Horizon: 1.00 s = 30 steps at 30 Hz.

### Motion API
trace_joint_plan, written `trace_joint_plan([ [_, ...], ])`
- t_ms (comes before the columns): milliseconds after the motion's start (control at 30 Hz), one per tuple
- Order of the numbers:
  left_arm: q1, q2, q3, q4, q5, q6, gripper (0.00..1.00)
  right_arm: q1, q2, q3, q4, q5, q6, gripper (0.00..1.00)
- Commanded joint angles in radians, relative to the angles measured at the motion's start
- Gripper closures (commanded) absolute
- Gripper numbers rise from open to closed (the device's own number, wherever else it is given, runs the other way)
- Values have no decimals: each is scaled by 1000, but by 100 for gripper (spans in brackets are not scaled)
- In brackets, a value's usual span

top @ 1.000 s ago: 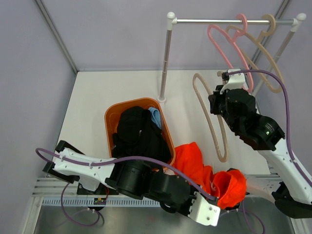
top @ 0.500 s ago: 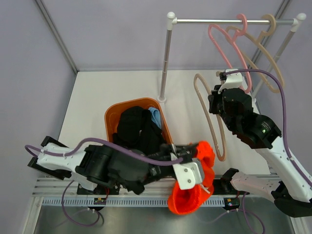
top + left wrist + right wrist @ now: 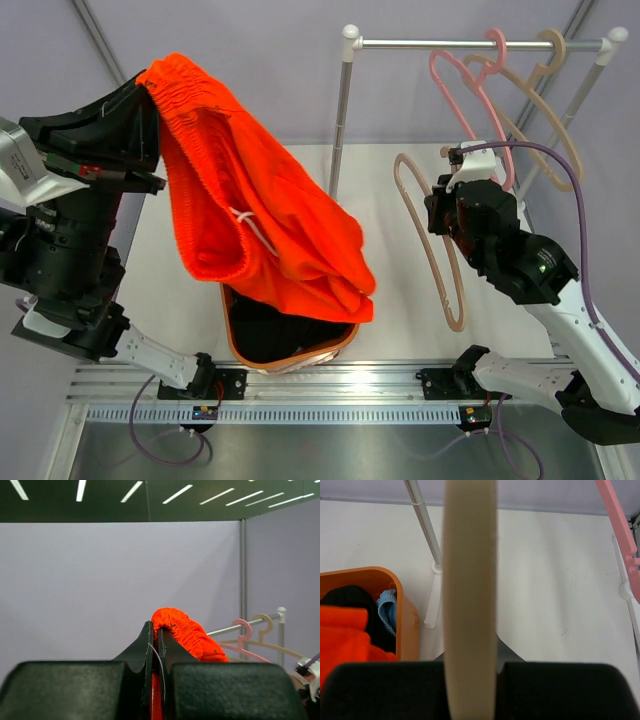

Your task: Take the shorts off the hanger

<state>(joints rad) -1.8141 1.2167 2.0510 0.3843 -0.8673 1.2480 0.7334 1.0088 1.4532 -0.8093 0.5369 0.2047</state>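
The bright orange shorts (image 3: 270,230) hang in the air from their waistband, draped down over the orange basket (image 3: 290,360). My left gripper (image 3: 150,85) is raised high at the left and is shut on that waistband (image 3: 185,635), pinched between its fingers (image 3: 156,630). The beige hanger (image 3: 430,240) is off the rail and bare, and my right gripper (image 3: 445,205) is shut on its top. In the right wrist view the hanger (image 3: 470,580) runs straight up between the jaws (image 3: 470,655). Black shorts (image 3: 350,597) and light blue shorts (image 3: 387,610) lie in the basket (image 3: 405,615).
A clothes rack stands at the back right, its post (image 3: 340,120) just behind the basket and its rail (image 3: 420,43) carrying a pink hanger (image 3: 470,90) and another beige hanger (image 3: 540,100). Grey walls close in the left, back and right sides.
My left arm has swung up from the table's front edge to high at the left, lifting the orange shorts over the basket. The right arm and its hanger have stayed put.
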Motion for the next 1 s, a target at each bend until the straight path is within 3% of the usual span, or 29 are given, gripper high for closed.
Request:
trace_joint_plan([
  [0,33,-61,-131,99,16,-5,100,8,-12,49,13,-12,-4,100],
  [133,135,-170,-294,65,19,-134,100,8,-16,55,5,-21,2,100],
  [167,160,-184,-322,41,24,-227,100,8,-19,55,1,-23,4,100],
  [333,360,-203,-416,-244,108,-513,100,8,-27,56,-10,-31,16,100],
  [433,470,-160,-390,-399,175,-657,100,8,-29,61,-22,-32,22,100],
  [600,692,-39,-145,-697,306,-915,100,8,-48,65,-47,-35,32,100],
  [700,760,-3,-82,-806,298,-998,100,6,-62,67,-53,-37,36,100],
  [767,798,-2,-86,-859,298,-1077,100,8,-64,67,-56,-40,38,100],
  [900,996,-8,-112,-978,422,-1263,100,8,-65,67,-64,-51,41,100],
  [967,1039,-52,-202,-987,433,-1361,100,6,-68,65,-68,-55,44,100],
])
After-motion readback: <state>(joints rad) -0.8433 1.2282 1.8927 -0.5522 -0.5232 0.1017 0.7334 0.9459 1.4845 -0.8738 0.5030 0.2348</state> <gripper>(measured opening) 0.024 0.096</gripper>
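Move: The left hand, pinching the orange shorts by the waistband, is high above the table; the basket's middle lies about 11 cm ahead, 4 cm to its right and some 64 cm below. The black shorts lie heaped in the basket at its middle, the blue shorts about 10 cm farther out and 7 cm to the right of it. The rack's left post stands some 32 cm ahead of the left hand, 14 cm to its right. From the right hand, the basket is roughly 27 cm to the left, 2 cm back and 30 cm down. Still pinching the waistband of the orange shorts, the left hand lowers them towards the basket, sinking about 18 cm while going forward some 15 cm. It sways a little left, then right, then left again on the way. Its upward-pointing fingers tip down roughly 30 degrees to near level and stay shut. The right hand keeps its hold on the empty hanger, easing back a couple of centimetres. ##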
